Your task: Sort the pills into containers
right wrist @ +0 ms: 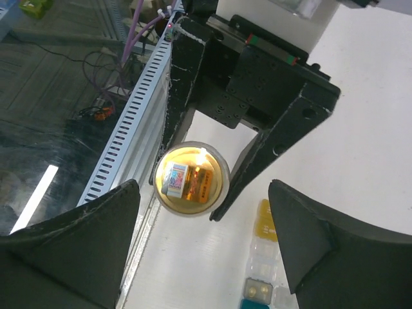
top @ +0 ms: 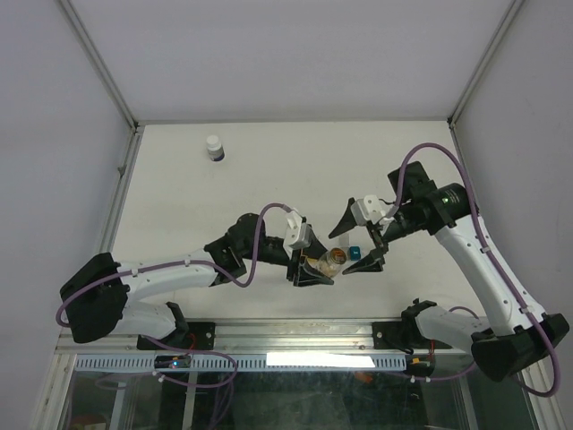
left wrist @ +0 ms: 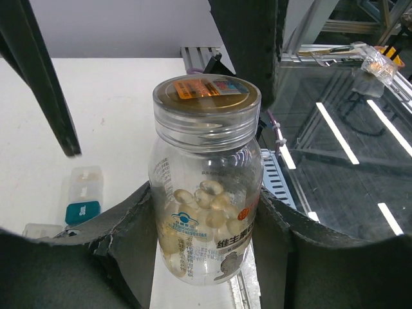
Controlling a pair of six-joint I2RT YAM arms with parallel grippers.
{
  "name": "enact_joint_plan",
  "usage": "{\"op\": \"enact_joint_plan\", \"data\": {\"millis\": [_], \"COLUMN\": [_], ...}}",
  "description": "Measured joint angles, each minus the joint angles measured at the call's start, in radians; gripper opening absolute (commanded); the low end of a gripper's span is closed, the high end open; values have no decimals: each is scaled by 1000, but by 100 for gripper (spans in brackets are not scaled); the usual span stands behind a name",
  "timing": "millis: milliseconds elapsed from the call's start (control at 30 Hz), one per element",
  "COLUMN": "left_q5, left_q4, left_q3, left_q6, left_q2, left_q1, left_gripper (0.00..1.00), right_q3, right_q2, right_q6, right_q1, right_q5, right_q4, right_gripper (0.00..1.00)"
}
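Note:
My left gripper (left wrist: 206,232) is shut on a clear bottle (left wrist: 206,187) with a gold-topped screw cap, held tilted near the table's front edge. Pale yellow pills (left wrist: 209,206) fill its lower half. My right gripper (right wrist: 203,199) hangs open to the right of the bottle's cap (right wrist: 191,179), fingers spread wide and not touching it. The containers lie on the table beside the bottle as a strip: a yellow compartment (right wrist: 267,222), clear ones, and a teal one (left wrist: 82,211). One clear compartment (right wrist: 261,291) holds two small pills. In the top view the bottle (top: 334,260) sits between both grippers.
A white bottle with a dark band (top: 214,147) stands far back on the left of the table. The slotted metal rail (right wrist: 125,129) of the table's front edge runs just beside the held bottle. Grey walls (top: 54,134) enclose the white table.

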Motion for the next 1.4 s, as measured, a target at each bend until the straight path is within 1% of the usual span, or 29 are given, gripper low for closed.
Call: {"op": "enact_joint_plan", "data": {"millis": [33, 200, 567, 833, 967, 1033, 1133, 1200, 1267, 1333, 1400], "left_q5": [6, 32, 50, 56, 43, 12, -71, -170, -311, -448, -555], "left_q4": [-5, -17, -38, -32, -25, -2, 28, 42, 68, 90, 98], "left_q3": [9, 43, 54, 54, 51, 39, 20, 6, -5, -4, 8], "left_q6": [0, 8, 11, 10, 0, -6, -13, -13, -8, 7, 24], "left_q2": [6, 45, 65, 65, 65, 65, 65, 66, 83, 117, 158], "left_q1": [0, 0, 13, 20, 26, 26, 26, 26, 22, 11, 2], "left_gripper": [0, 0, 0, 0, 0, 0, 0, 0, 0, 0, 0], "right_q3": [-2, -7, -29, -48, -65, -68, -68, -68, -77, -99, -119], "right_q2": [9, 9, -8, -25, -40, -40, -26, -3, 21, 45, 71], "right_q6": [3, 34, 98, 173, 261, 335, 449, 550, 657, 766, 859], "right_q1": [9, 40, 51, 52, 52, 52, 52, 46, 27, 0, -19], "right_q5": [2, 7, 33, 43, 68, 95, 153, 214, 276, 334, 385], "right_q4": [2, 12, 50, 105, 171, 209, 270, 331, 413, 502, 567], "right_gripper": [79, 69, 56, 35, 27, 23, 22, 22, 22, 22, 22]}}
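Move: About 1 cm to the left and 1 cm back of the right hand's point, level with it, lies the lid of the pill bottle that the left hand holds; from the left hand this lid is some 3 cm right and 3 cm up. On the table, the teal pill box stands about 9 cm ahead, 7 cm right and 18 cm below the right hand, the yellow pill box 9 cm ahead, 6 cm left and equally low. Closing from nearly wide open, the right fingers pinch the bottle's lid with the hand almost in place. Then both hands swing forward together about 10 cm and sink 4 to 5 cm, the left turning some 30 degrees counter-clockwise with its hold on the bottle kept, the right about 35 degrees clockwise and tipping down, twisting the lid against the bottle. ##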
